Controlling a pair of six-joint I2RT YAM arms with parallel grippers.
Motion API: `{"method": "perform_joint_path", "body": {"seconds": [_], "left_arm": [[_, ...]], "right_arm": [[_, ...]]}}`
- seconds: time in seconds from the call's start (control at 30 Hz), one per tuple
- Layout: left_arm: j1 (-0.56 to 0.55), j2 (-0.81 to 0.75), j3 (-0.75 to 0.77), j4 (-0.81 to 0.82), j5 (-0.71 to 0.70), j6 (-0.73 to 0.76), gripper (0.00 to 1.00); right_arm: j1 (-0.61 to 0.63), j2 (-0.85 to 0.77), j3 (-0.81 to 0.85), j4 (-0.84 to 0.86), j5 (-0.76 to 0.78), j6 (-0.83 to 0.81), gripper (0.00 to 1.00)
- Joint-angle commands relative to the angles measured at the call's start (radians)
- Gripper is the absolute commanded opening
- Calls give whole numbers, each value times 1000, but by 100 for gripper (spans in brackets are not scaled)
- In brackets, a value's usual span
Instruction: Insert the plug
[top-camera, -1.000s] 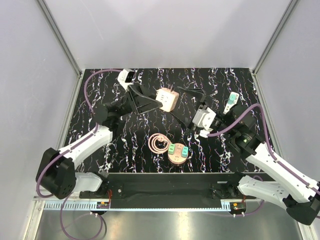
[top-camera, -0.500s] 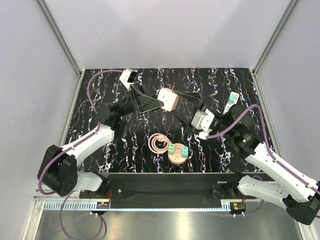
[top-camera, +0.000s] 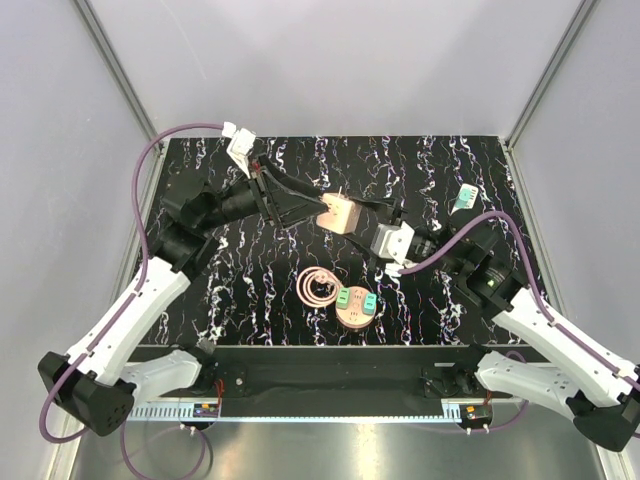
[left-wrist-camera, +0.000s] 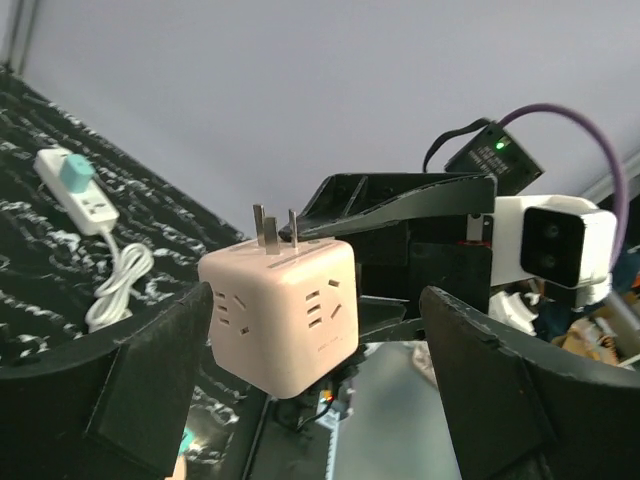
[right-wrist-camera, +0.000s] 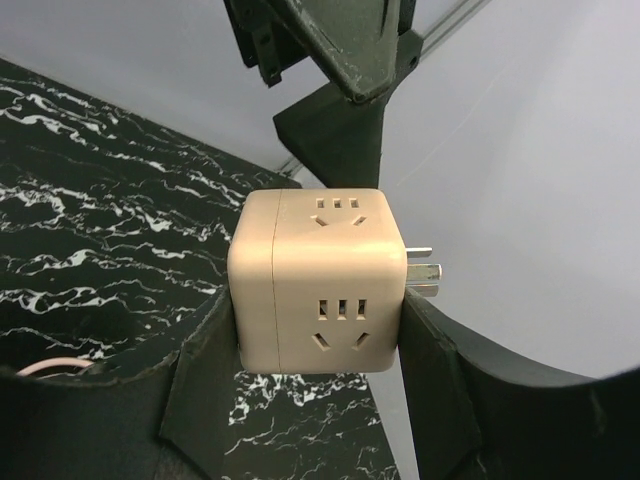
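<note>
The plug is a pale pink cube (top-camera: 340, 214) with socket holes on its faces and metal prongs (left-wrist-camera: 272, 228) on one side. It hangs above the table's middle. My right gripper (top-camera: 352, 222) is shut on it, and in the right wrist view both fingers press opposite faces of the cube (right-wrist-camera: 320, 280), prongs pointing right. My left gripper (top-camera: 322, 209) is open around the same cube (left-wrist-camera: 285, 310); its right finger (left-wrist-camera: 480, 380) stands well clear. A white power strip with a teal end (top-camera: 463, 199) lies at the back right.
A round pink disc with teal pieces (top-camera: 355, 305) and a coiled pink cable (top-camera: 316, 288) lie near the front middle. The power strip's white cord (left-wrist-camera: 115, 290) is bunched beside it. Grey walls enclose the black marbled table (top-camera: 250, 280).
My right gripper closed on the cube and my left gripper then opened, letting go of it. The left gripper has turned and the cube has shifted slightly toward the front.
</note>
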Motion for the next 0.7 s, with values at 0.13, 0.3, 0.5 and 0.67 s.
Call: {"method": "perform_joint_path", "body": {"seconds": [0.13,0.3,0.5,0.67], "left_arm": [[-9,38,68,-307,-34,214,90],[-19,78,99,-418,-51,259,90],[-29,104,85,-419,-46,263,91],[-32,133,80,-448,-49,282,91]], "right_arm": [[4,44,50,-33,-27,7,0],[4,64,64,-34,-27,4,0],[6,104,78,-68,-33,-5,0],[6,143,99,-100,-31,-14,0]]}}
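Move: The peach cube plug is already pinched between the right fingers, its prongs facing away from the bases. From the open left hand it lies about 5 cm to the right, level fore and aft, and 4 cm lower. On the table some 35 cm below the left hand, the coiled cable lies about 2 cm right and 1 cm back, and the round socket roughly 10 cm right and 6 cm back. With the cube plug still firmly in its fingers, the right hand sinks about 6 cm, drifting a little left and forward to meet the other hand. The left hand drops faster, some 10 cm and slightly forward, and tips its right-pointing fingers down by nearly 20 degrees. Its fingers stay wide open and come around the cube, one on either side; whether they touch can't be told. ##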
